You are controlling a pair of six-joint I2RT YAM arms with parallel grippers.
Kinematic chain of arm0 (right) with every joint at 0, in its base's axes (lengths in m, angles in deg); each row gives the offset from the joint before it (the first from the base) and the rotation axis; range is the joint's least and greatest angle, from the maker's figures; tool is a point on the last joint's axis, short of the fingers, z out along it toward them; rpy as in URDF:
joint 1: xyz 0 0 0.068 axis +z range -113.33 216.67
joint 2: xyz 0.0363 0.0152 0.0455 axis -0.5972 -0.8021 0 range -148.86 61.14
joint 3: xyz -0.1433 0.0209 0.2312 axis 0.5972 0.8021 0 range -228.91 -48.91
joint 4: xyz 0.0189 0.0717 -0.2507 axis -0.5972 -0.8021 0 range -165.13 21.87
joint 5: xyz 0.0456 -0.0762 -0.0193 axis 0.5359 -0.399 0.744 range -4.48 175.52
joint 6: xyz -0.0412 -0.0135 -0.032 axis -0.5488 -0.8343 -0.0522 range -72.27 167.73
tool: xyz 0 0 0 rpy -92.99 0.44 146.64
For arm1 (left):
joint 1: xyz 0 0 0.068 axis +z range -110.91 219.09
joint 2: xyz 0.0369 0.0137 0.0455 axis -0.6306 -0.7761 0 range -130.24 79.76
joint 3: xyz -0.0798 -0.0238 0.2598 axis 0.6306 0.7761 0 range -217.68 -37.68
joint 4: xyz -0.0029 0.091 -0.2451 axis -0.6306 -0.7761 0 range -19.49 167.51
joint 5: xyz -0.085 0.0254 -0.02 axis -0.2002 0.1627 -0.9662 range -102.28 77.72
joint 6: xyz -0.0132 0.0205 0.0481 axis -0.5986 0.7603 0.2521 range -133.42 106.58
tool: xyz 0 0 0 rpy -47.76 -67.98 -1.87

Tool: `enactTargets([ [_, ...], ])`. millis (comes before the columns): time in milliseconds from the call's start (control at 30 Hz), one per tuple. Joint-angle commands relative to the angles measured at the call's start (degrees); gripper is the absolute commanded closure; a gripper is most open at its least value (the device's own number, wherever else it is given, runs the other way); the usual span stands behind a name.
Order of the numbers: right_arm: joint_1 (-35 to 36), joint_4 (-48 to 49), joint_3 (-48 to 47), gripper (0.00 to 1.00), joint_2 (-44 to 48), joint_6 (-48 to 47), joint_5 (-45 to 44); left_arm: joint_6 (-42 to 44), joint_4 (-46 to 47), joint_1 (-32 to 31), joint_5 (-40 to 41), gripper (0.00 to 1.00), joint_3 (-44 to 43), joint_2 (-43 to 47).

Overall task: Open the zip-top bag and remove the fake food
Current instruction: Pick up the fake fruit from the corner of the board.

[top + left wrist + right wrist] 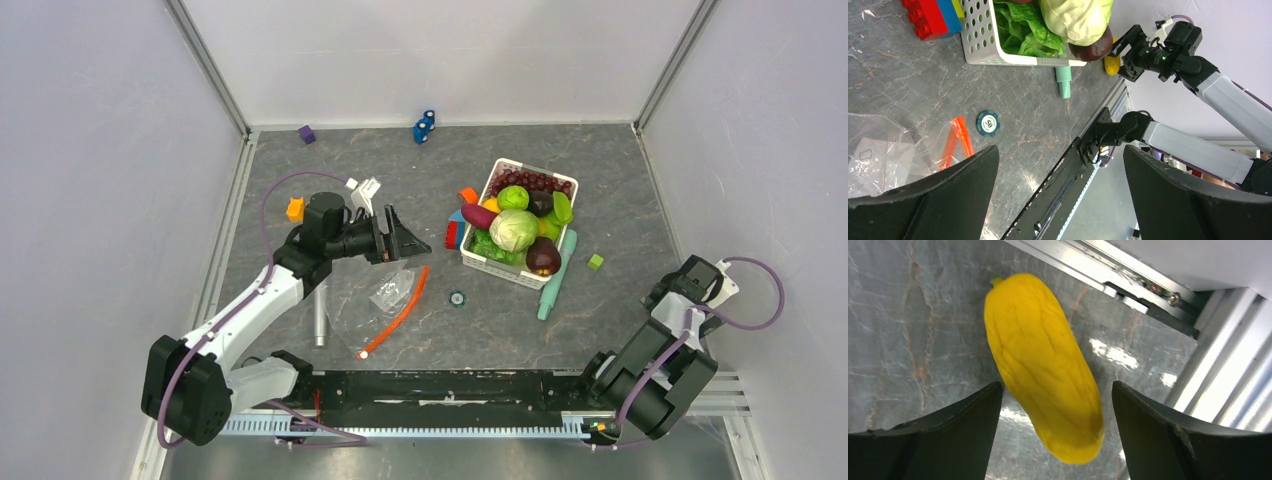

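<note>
The clear zip-top bag (375,298) lies flat on the table left of centre, its red-orange zipper strip (404,308) ending in a white slider (362,353). My left gripper (410,241) hovers open well above the bag's far edge, nothing between its fingers (1060,150). Fake food fills the white basket (497,268): a pale cabbage (513,230), a green fruit (513,197), an eggplant (543,257) and a magenta sweet potato (478,215). A yellow piece of fake food (1040,360) lies on the table by the right edge. My right gripper (1057,386) is open around its near end, with gaps on both sides.
A teal tool (555,280) leans by the basket, and a poker chip (457,298) and a green cube (596,262) lie nearby. Red and blue bricks (455,232) sit left of the basket. A metal cylinder (320,315) lies beside the bag. Blue blocks (424,127) stand at the back.
</note>
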Motion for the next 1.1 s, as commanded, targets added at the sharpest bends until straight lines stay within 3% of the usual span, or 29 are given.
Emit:
enactTargets([
  [0,-1.71,5.30,1.67,0.18,-2.53,1.32,6.83,-0.78,2.60,0.23,-1.46,0.00,-1.60,-0.27],
  [167,-2.26,7.24,2.37,0.36,-3.45,1.88,9.82,-0.59,2.90,0.22,-0.48,0.00,-1.34,-0.18],
  [400,-2.38,9.05,2.60,0.53,-1.07,1.17,13.25,0.26,2.54,0.23,0.48,0.00,-1.73,-0.33],
  [600,-1.45,15.12,3.28,0.64,3.62,-0.51,28.41,3.86,-0.76,0.32,2.25,0.00,-3.57,-0.60],
  [867,12.07,15.48,-10.54,0.64,-0.51,-3.47,31.46,13.68,-8.53,1.82,4.82,0.00,-10.51,-3.37],
  [1067,26.01,16.31,-27.57,0.69,-13.76,-10.92,34.04,16.24,-10.10,6.34,3.07,0.00,-13.77,-6.56],
])
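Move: The yellow fake fruit lies just under and between the right gripper's open fingers, its middle about 3 cm ahead, 2 cm to the right and 2 cm below. From this hand the small green block is some 12 cm ahead and 20 cm left, the teal tool about 9 cm ahead and 29 cm left, the basket roughly 24 cm ahead and 37 cm left. From the left hand the fruit lies about 60 cm right, 7 cm back, 20 cm below. Ease the right gripper about 3 cm forward, low over the board, while closing its fingers until they pinch the yellow fruit across its width. Then, keeping that grip, speed up forward, up and left out of the near right corner, ending 20 cm forward and 11 cm up from the start, swinging the hand some 45 degrees counter-clockwise and tipping its fingers up. Late on, drift the open, empty left gripper about 5 cm forward and a little left. ##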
